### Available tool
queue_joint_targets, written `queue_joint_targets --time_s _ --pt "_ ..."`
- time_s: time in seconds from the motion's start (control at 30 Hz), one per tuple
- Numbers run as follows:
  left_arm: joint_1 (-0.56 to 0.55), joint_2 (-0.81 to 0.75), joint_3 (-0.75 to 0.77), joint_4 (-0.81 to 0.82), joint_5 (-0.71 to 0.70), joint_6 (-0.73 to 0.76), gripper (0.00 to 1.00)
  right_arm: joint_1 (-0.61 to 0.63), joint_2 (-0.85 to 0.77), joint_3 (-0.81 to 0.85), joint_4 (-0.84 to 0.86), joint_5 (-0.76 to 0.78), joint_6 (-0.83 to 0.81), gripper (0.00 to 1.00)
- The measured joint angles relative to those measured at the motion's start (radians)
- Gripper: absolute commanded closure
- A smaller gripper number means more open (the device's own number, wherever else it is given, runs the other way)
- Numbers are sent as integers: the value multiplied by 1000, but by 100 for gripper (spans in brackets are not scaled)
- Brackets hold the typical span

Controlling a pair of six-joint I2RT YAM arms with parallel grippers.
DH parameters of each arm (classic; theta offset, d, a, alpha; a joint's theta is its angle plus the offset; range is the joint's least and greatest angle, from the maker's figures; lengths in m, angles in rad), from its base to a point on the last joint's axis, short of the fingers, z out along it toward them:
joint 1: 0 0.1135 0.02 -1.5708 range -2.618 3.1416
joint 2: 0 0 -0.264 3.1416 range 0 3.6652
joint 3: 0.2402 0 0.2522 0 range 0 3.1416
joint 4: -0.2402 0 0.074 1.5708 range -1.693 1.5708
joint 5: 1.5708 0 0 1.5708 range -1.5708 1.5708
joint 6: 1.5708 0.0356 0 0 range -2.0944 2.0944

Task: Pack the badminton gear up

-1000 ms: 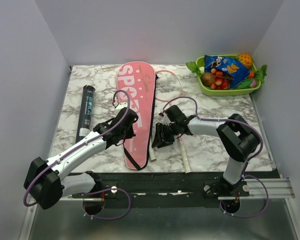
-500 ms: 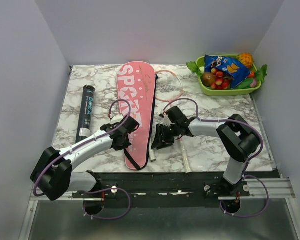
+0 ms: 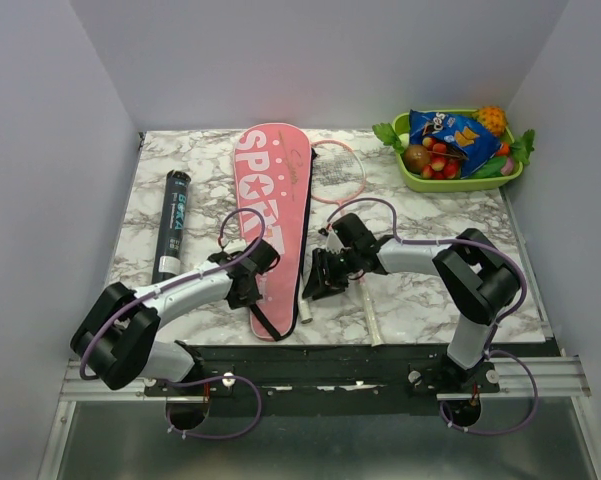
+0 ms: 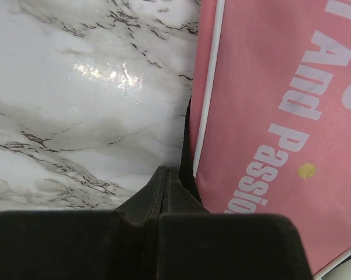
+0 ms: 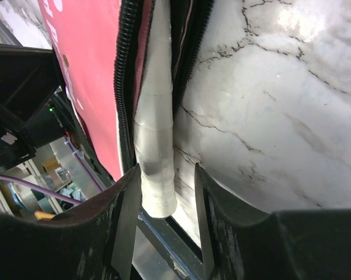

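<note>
The long pink racket bag lies lengthwise mid-table, and a white racket handle pokes from its open near end. My left gripper rests on the bag's left edge. In the left wrist view it is shut, its tips beside the black strap and the pink fabric, with nothing seen between them. My right gripper is open and straddles that handle. The handle touches the left finger and stands clear of the right one. A second pink-framed racket lies to the right of the bag.
A dark blue-labelled tube lies along the left side of the table. The green tray of fruit and snacks sits at the back right corner. The second racket's white handle reaches the table's near edge by my right arm.
My left gripper has come down and toward the near edge, onto the bag's left edge, staying shut. The right gripper has barely moved.
</note>
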Motion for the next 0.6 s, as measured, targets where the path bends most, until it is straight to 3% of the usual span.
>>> queue_joint_targets --time_s 0.27,0.6 --pt "3 -33 -38 92 35 11 100 1 11 1 26 -22 23 74" --pt "6 -46 -51 129 57 38 100 5 52 14 76 -71 63 82"
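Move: The left gripper, shut and low, has the bag's left edge about 1 cm to its right, with the black strap some 4 cm back and 3 cm right. The right gripper's half-open fingers straddle the racket handle, which lies about 1 cm left of and 1 cm below it. The bag's zipped edge is about 3 cm left of the right gripper, level fore and aft. The other racket's handle is 13 cm right of it and 5 cm back. Close the right fingers on the racket handle by about half their gap so they pinch it, and ease it about 1.5 cm left into the bag's open side. Meanwhile slide the shut left fingertips some 2 cm to the right and slightly forward, close above the table, pushing the bag's left edge towards the handle. ##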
